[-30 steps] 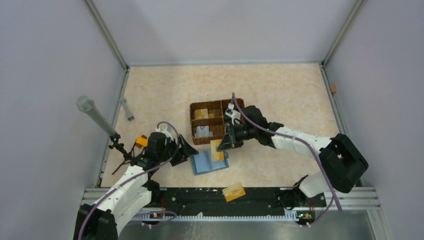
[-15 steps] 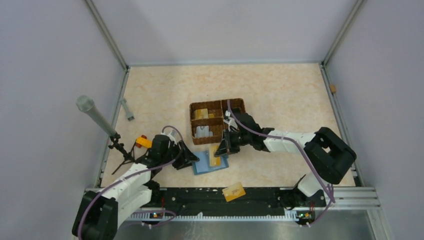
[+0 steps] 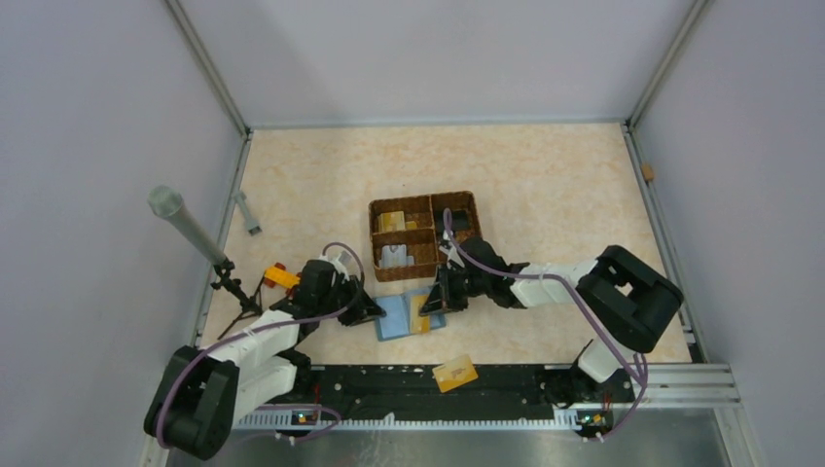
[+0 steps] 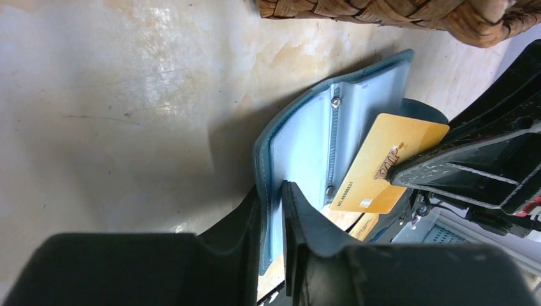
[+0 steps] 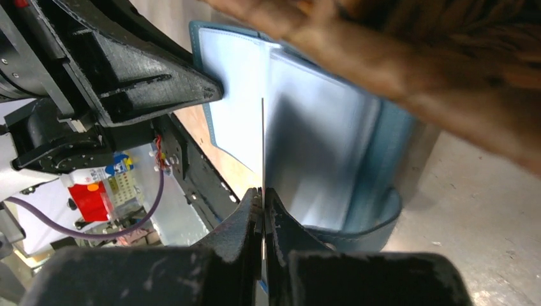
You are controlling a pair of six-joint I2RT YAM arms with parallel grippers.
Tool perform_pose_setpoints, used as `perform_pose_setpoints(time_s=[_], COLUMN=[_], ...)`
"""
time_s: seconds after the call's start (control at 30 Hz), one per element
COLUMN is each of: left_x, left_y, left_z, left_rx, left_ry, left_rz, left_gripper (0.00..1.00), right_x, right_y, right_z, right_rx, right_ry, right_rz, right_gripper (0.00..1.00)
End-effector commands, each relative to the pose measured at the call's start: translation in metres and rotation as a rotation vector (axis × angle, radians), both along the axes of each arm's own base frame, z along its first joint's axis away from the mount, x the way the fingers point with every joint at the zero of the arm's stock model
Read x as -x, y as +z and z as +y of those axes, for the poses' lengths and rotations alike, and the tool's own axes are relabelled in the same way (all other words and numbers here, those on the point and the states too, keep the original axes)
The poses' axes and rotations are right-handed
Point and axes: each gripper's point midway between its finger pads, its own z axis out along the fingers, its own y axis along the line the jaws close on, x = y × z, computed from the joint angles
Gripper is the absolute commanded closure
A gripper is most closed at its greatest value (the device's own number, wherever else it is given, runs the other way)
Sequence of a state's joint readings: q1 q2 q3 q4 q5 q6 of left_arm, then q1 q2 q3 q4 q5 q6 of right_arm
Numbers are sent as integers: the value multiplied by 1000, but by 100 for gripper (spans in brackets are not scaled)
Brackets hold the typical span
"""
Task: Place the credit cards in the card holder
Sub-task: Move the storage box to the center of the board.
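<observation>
The teal card holder [image 3: 397, 319] lies open on the table in front of the basket, light blue inside [image 4: 306, 137]. My left gripper [image 3: 370, 309] is shut on its left flap, one finger on each side [image 4: 273, 199]. My right gripper [image 3: 435, 297] is shut on a gold credit card [image 3: 419, 311], which stands tilted over the holder's open inside [image 4: 383, 167]. In the right wrist view this card shows edge-on [image 5: 262, 143] between the shut jaws [image 5: 262, 192], against the holder [image 5: 312, 140]. Another gold credit card [image 3: 454, 373] lies on the black front rail.
The brown wicker basket [image 3: 469, 200] stands just behind the holder, with more cards in its left compartments [image 3: 393, 222]. A grey microphone on a tripod [image 3: 181, 220] and an orange toy block [image 3: 280, 276] are at the left. A small grey piece [image 3: 249, 215] lies near the left wall.
My left gripper came down and its jaws closed on the holder's left flap. My right gripper came down and nearer with the gold card, onto the open holder.
</observation>
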State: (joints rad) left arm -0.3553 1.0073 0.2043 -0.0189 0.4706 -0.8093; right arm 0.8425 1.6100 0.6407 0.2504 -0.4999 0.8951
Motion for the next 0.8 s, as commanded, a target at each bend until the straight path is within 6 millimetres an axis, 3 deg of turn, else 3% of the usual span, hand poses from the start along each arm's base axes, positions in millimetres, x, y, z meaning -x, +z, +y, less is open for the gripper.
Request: perform_pose_setpoints(time_s=[0.0,0.13,0.33,0.77], left_x=[-4,-4,0,0], left_y=[-8,-14,-10,-12], left_z=[3,1,-10,-13], left_rx=[-56,-74,-69,-85], left_ry=[-46,-88,-156,-177], left_rz=[-56,-75,-114,-105], left_gripper=[84,100,100,100], right_x=[0,2,-1,4], right_y=[3,1,3,-19], right_z=[5,1,-2,-7], right_rx=[-43,-48,-46,11], right_ry=[-33,-58,-87,-78], right_rz=[-18,-17,-34,-10], right_gripper=[100,100,100,100])
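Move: My left fingers straddle the card holder's left edge; the holder's middle is about 6 cm to the right of that hand and about 1 cm below it. From my right hand, which holds a yellow card, the holder's middle lies about 3 cm left and 3 cm below. The storage box's middle is straight ahead of the right hand, about 16 cm out; the spare yellow card is 13 cm back and 6 cm right of that hand. I shut my left fingers on the holder's left edge, pinching it, and slide it about 2 cm to the right, towards my right hand, turning the wrist some 10 degrees clockwise. Meanwhile I keep the yellow card gripped over the holder and ease my right hand roughly 1 cm down and a touch right, with a slight clockwise turn. ##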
